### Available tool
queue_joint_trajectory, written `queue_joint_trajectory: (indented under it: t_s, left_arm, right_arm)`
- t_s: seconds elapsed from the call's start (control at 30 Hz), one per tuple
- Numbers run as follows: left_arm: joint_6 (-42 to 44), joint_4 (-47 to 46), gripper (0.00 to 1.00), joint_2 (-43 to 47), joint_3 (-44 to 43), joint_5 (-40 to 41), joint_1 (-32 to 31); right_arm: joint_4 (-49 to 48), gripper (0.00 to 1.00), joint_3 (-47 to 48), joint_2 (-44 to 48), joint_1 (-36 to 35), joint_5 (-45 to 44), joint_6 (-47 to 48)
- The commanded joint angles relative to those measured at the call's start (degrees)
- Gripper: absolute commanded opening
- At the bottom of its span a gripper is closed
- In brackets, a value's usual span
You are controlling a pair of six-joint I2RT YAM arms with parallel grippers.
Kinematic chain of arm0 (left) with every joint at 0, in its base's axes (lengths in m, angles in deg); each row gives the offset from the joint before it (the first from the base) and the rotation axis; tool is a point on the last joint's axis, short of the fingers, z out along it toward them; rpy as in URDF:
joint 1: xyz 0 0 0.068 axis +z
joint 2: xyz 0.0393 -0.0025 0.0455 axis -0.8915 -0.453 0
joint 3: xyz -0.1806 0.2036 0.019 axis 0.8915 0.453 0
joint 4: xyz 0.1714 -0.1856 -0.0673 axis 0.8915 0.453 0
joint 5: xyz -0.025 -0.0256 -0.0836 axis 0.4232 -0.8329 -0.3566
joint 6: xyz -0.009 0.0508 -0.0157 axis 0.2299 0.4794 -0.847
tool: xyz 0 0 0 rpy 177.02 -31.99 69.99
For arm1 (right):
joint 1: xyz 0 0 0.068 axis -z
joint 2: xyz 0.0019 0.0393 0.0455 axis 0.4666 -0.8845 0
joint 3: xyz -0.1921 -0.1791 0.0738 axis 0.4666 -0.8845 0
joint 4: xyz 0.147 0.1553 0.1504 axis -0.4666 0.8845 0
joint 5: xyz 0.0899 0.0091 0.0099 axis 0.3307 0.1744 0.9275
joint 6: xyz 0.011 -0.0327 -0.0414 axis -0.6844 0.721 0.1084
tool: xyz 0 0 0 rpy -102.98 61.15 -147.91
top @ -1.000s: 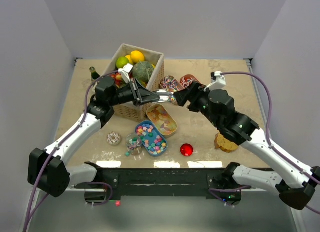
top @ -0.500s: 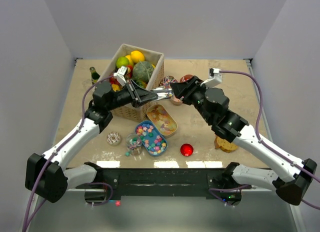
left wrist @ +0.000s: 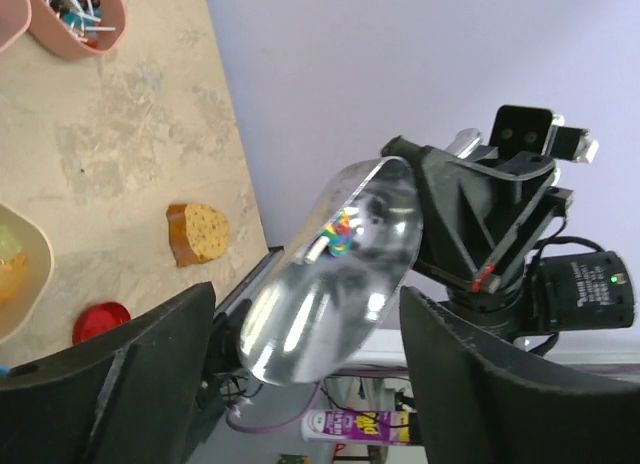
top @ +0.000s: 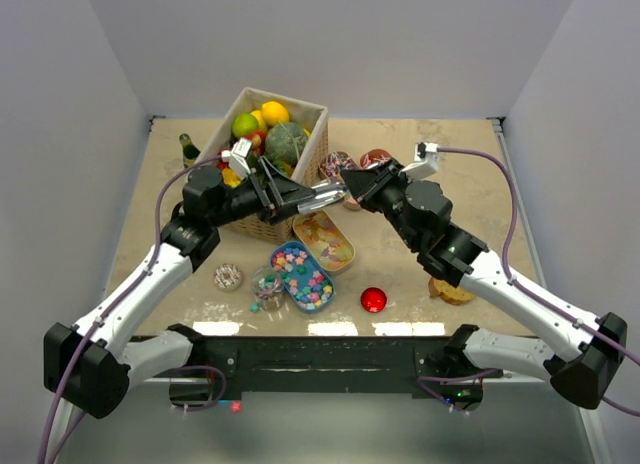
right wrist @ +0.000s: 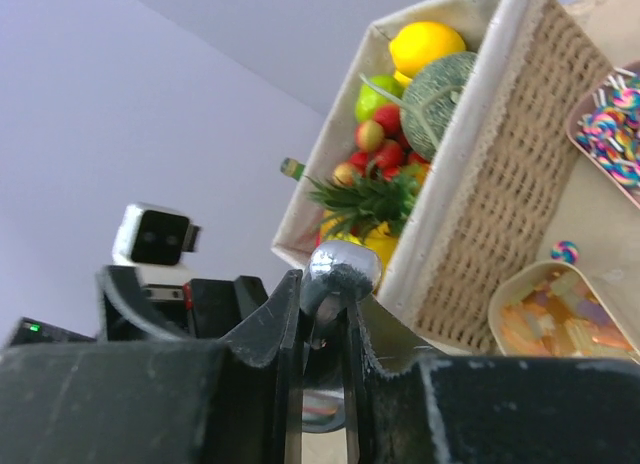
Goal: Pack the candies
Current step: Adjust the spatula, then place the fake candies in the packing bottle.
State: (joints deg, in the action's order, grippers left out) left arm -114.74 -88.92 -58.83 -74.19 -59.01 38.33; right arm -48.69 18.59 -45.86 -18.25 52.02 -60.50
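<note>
A shiny metal scoop (top: 326, 191) hangs in the air between the two arms, just right of the basket. My right gripper (top: 348, 187) is shut on its handle; in the right wrist view the fingers (right wrist: 288, 319) pinch the scoop's handle (right wrist: 341, 267). My left gripper (top: 300, 194) stands open around the scoop's other end (left wrist: 330, 274), its fingers (left wrist: 150, 374) apart from it. A small striped candy (left wrist: 343, 229) lies in the scoop. Below lie the candies: pastel pieces in a blue tin (top: 302, 276), orange gummies in an oval tin (top: 324, 239), striped ones in pink trays (top: 340, 167).
A wicker basket (top: 305, 162) of toy fruit stands at the back left, with a green bottle (top: 188, 147) beside it. A sprinkled doughnut (top: 228, 276) and a small cup (top: 267, 284) lie left of the blue tin. A small red bowl (top: 373, 300) and a bread slice (top: 452, 289) lie to the front right.
The right gripper has moved in and shut on the metal scoop's handle. The left gripper, which was shut on the scoop, has opened.
</note>
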Motion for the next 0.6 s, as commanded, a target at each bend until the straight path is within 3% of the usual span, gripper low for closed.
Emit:
queue_joint_trajectory:
  t_s: [0.0,0.07,0.27,0.57]
  left_arm:
    - [10.34,15.5,0.94,3.54,-4.79,3.27,0.64]
    - [15.0,22.34,1.0,4.94,-6.99,6.42,1.35]
    - [25.64,39.14,1.0,6.88,-15.6,21.96,4.08]
    - [29.16,49.62,1.0,6.01,-22.02,38.24,4.6]
  right_arm:
    - [-1.13,0.0,-2.91,2.93,0.1,-1.29,-1.39]
    - [-1.39,0.0,-3.79,2.94,0.1,-0.06,-1.48]
    - [-9.03,0.0,-6.51,0.22,0.01,13.45,2.47]
    - [-13.17,0.0,-4.59,-7.96,-2.62,22.79,8.35]
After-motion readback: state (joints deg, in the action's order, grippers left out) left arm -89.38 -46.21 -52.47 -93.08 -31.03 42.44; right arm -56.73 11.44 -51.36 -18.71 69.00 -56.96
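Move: Just off its open fingers, the left hand has the spatula's bowl about 6 cm to its right at equal height; the fruit basket lies some 26 cm ahead, 6 cm left and 20 cm below. For the right hand, which grips the spatula's handle, the glass jar is roughly 21 cm left, 8 cm back and 30 cm down. The blue candy tray lies 13 cm left and 3 cm back, the gummy tray 7 cm left and 8 cm ahead, both 35 cm below. Drawing off to its left by about 11 cm, the just-opened left hand spreads fully and leaves the spatula's bowl, its fingertips dipping and swinging forward some 30 degrees. The right hand keeps its grip on the handle and sinks 6 to 7 cm, then also moves about 5 cm left and slightly back towards the glass jar, turning counter-clockwise nearly 20 degrees. ##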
